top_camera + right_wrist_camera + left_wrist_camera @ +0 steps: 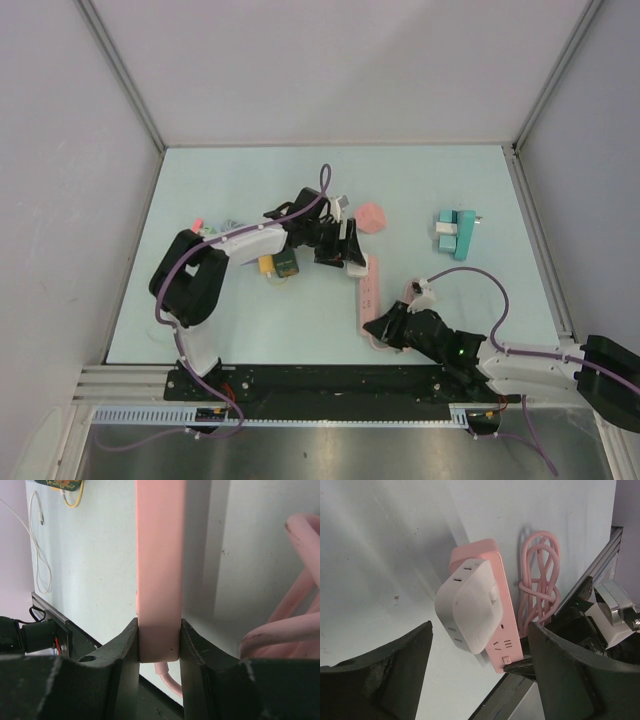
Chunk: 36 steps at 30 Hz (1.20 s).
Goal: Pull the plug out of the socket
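A pink socket strip (368,295) lies lengthwise in the middle of the table. A white plug (470,605) is seated in its far end, and shows as a white block (356,262) in the top view. My left gripper (480,675) hovers over that plug, open, with a dark finger (395,670) standing off each side and not touching it. My right gripper (158,645) is shut on the strip's near end (157,580), where the cord leaves; from above it sits at the strip's near end (385,328). The strip's pink cord (537,580) is coiled beside it.
A pink hexagonal block (371,217) and a teal-and-white adapter (456,233) lie farther back to the right. A green-and-yellow item (280,264) sits under the left arm. A thin white cable (40,545) trails at the left. The metal rail (300,380) borders the near edge.
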Each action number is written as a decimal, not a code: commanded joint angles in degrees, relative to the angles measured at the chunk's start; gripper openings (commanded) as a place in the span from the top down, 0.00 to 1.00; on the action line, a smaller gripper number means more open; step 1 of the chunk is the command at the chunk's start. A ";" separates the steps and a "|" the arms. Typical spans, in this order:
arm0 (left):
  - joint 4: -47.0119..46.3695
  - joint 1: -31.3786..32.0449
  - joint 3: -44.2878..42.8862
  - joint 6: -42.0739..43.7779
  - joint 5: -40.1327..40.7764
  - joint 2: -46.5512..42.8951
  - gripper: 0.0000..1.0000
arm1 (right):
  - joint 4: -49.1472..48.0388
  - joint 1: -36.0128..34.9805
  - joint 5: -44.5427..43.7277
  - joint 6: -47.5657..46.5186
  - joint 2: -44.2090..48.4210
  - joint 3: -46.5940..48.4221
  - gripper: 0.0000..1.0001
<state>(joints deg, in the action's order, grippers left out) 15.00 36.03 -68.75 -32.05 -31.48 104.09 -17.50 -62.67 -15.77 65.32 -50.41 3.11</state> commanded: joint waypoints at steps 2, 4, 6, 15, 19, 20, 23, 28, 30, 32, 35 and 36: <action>-4.99 0.18 -0.06 -3.54 -2.96 1.02 0.23 | -2.89 -1.05 -1.54 -0.19 -0.92 2.07 0.96; -4.98 0.18 -0.16 -3.28 -3.14 1.02 0.30 | -2.81 -1.22 -1.46 -0.28 -1.18 2.25 0.95; -4.90 0.18 -0.16 -3.02 -3.49 1.11 0.43 | -2.02 -1.22 -1.63 -0.37 -1.27 2.51 0.93; -5.07 0.27 -0.07 -3.28 -5.52 1.46 0.64 | 0.36 -1.22 -2.60 -1.07 -2.93 5.06 0.76; -4.46 0.18 -0.51 -2.67 -5.17 2.16 0.56 | 0.09 -1.22 -2.69 -1.16 -3.55 5.41 0.68; -4.20 0.27 -0.59 -2.58 -5.17 2.43 0.57 | 0.36 -1.22 -2.60 -1.33 -3.46 5.76 0.66; -3.58 0.18 -0.77 -2.40 -4.99 3.13 0.65 | 2.37 -1.05 -3.39 -1.86 -3.55 7.51 0.58; -2.97 0.18 -0.95 -1.87 -4.55 3.31 0.91 | 6.94 2.64 -4.01 -2.65 -3.99 10.33 0.46; -2.79 0.27 -1.03 -1.79 -4.81 3.57 1.00 | 6.86 6.83 -1.21 -4.05 -4.43 11.12 0.42; -2.44 0.27 -1.12 -1.61 -4.81 3.75 1.00 | 6.60 9.84 1.17 -6.42 -4.78 11.91 0.41; -2.26 0.18 -1.12 -1.52 -5.25 4.01 0.99 | 6.77 14.94 3.90 -8.62 -6.10 13.41 0.40; -2.17 0.18 -1.21 -1.43 -5.34 4.10 1.00 | 6.60 16.08 5.82 -10.02 -6.62 13.76 0.40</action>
<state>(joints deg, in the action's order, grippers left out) 11.62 35.75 -68.79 -35.59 -34.83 107.59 -9.54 -51.57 -11.99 61.25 -55.68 13.47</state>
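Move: Just beyond the left fingertips, about 3 cm to the right, 1 cm back and 2 cm lower, is the white plug on the pink socket; a loose pink block lies some 8 cm ahead and 5 cm to the right of that hand, well below. The right hand pinches the socket's near end; the socket's middle is about 7 cm ahead, and the plug about 13 cm ahead and 3 cm left. The pink cord coil is roughly 7 cm ahead and 8 cm right of the right hand. Closing around the plug in two stages, the left hand settles only about 1 cm down and 1 cm right, then pinches the plug between its fingertips and holds. Once that pinch is made, the right hand, which has kept its grip on the socket's near end, opens, comes free and slides about 4 cm forward and 1.5 cm up along the socket towards the plug, fingers open on either side. ##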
